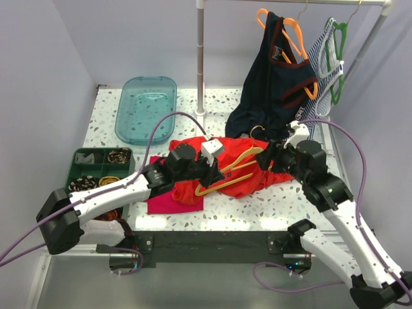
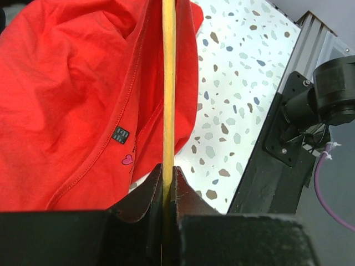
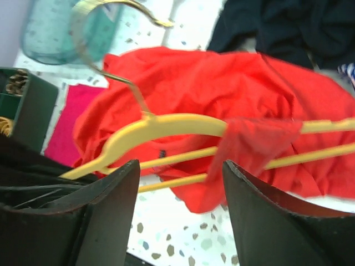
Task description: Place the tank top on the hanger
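Observation:
The red-orange tank top (image 1: 248, 185) lies crumpled on the table, partly under the pale yellow hanger (image 1: 244, 157). My left gripper (image 1: 215, 174) is shut on a thin bar of the hanger (image 2: 168, 83), with the tank top (image 2: 72, 100) beside it to the left. My right gripper (image 1: 269, 154) is at the hanger's other end, open, with nothing between its fingers. In the right wrist view (image 3: 180, 169), a strip of the tank top (image 3: 249, 147) is draped over the hanger's (image 3: 166, 124) bars just beyond the jaws. The metal hook (image 3: 105, 39) points up and away.
A teal tray (image 1: 147, 108) sits at the back left and a green organiser box (image 1: 96, 168) at the left. A magenta cloth (image 1: 168, 201) lies under the left arm. A navy top (image 1: 273, 90), an orange hanger (image 1: 293, 32) and a green hanger (image 1: 336, 38) hang on the rack (image 1: 200, 58).

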You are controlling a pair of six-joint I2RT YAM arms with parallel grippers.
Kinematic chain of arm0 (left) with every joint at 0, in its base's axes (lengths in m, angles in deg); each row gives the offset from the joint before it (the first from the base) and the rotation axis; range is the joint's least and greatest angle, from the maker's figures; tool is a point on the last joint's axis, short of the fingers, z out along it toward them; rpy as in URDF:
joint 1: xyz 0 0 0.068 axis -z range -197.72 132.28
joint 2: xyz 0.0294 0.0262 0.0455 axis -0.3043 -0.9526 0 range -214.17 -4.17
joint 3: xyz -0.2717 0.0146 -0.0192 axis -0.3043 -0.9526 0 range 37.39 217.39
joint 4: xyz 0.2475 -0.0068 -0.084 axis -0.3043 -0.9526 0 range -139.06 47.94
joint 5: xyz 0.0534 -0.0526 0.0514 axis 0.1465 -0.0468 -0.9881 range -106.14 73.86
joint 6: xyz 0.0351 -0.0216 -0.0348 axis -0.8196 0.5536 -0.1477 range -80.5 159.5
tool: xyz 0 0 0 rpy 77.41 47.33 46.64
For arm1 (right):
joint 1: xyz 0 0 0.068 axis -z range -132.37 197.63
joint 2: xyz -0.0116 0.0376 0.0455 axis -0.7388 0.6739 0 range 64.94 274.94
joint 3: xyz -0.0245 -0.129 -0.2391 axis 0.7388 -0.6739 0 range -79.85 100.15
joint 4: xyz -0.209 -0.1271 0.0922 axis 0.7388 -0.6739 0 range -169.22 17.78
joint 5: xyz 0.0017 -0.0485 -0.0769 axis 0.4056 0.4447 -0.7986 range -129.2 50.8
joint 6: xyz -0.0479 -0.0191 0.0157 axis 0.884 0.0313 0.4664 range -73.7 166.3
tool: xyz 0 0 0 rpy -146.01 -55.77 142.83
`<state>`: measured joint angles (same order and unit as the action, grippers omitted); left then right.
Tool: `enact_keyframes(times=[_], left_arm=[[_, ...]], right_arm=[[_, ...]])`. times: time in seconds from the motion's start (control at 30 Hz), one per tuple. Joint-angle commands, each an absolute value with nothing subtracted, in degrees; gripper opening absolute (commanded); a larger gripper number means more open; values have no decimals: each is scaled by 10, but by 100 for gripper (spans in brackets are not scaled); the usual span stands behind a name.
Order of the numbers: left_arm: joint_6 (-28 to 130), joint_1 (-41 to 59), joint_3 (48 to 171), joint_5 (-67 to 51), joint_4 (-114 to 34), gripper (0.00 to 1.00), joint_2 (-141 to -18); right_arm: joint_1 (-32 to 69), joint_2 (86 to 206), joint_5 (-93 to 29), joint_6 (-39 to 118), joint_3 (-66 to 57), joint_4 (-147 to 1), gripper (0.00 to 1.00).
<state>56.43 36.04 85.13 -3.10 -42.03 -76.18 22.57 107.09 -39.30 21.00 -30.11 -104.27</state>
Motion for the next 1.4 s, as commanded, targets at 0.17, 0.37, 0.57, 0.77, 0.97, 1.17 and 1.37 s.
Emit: enact_keyframes(times=[0.17, 0.37, 0.57, 0.77, 0.97, 1.17, 1.37], left_arm=[[553, 362, 870, -24, -356, 0, -791], [553, 363, 875, -17, -354, 0, -799], [552, 364, 877, -25, -354, 0, -798], [563, 364, 883, -31, -350, 0, -799], [578, 364, 885, -39, -350, 0, -800], [585, 364, 900, -80, -379, 35, -794], [610, 362, 886, -189, -443, 68, -753]], right_arm=[[188, 1111, -390, 250, -317, -892, 66], [141, 1163, -485, 261, -314, -854, 56], [105, 1171, -574, 265, -326, -835, 38], [98, 1171, -601, 264, -341, -828, 0], [90, 1163, -634, 270, -356, -822, 0], [85, 1161, -653, 271, -367, -816, 0], [78, 1157, -677, 271, -375, -817, 0]])
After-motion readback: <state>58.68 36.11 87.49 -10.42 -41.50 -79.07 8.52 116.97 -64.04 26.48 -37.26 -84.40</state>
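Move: The yellow hanger's neck, just under its wire hook, is about 5 cm ahead of the open right hand, 3 cm to its left and roughly a centimetre lower. From the right hand, the tank top's strap, hooked over the hanger's right shoulder, sits some 3 cm ahead and 4 cm lower; the navy garment is about 14 cm straight ahead and well below. The left hand pinches the hanger, with the neck some 11 cm to its right and 5 cm ahead. Pinching the hanger at the base of its hook is the right hand's job: still open, it swings forward and left about 6 cm in all, dipping slightly, and shuts there, its left side rolling some 10 degrees down, then eases down and right. The left hand, having sunk about 2 cm with its grip kept, then opens off the hanger and slips forward about 2 cm while rising back. ##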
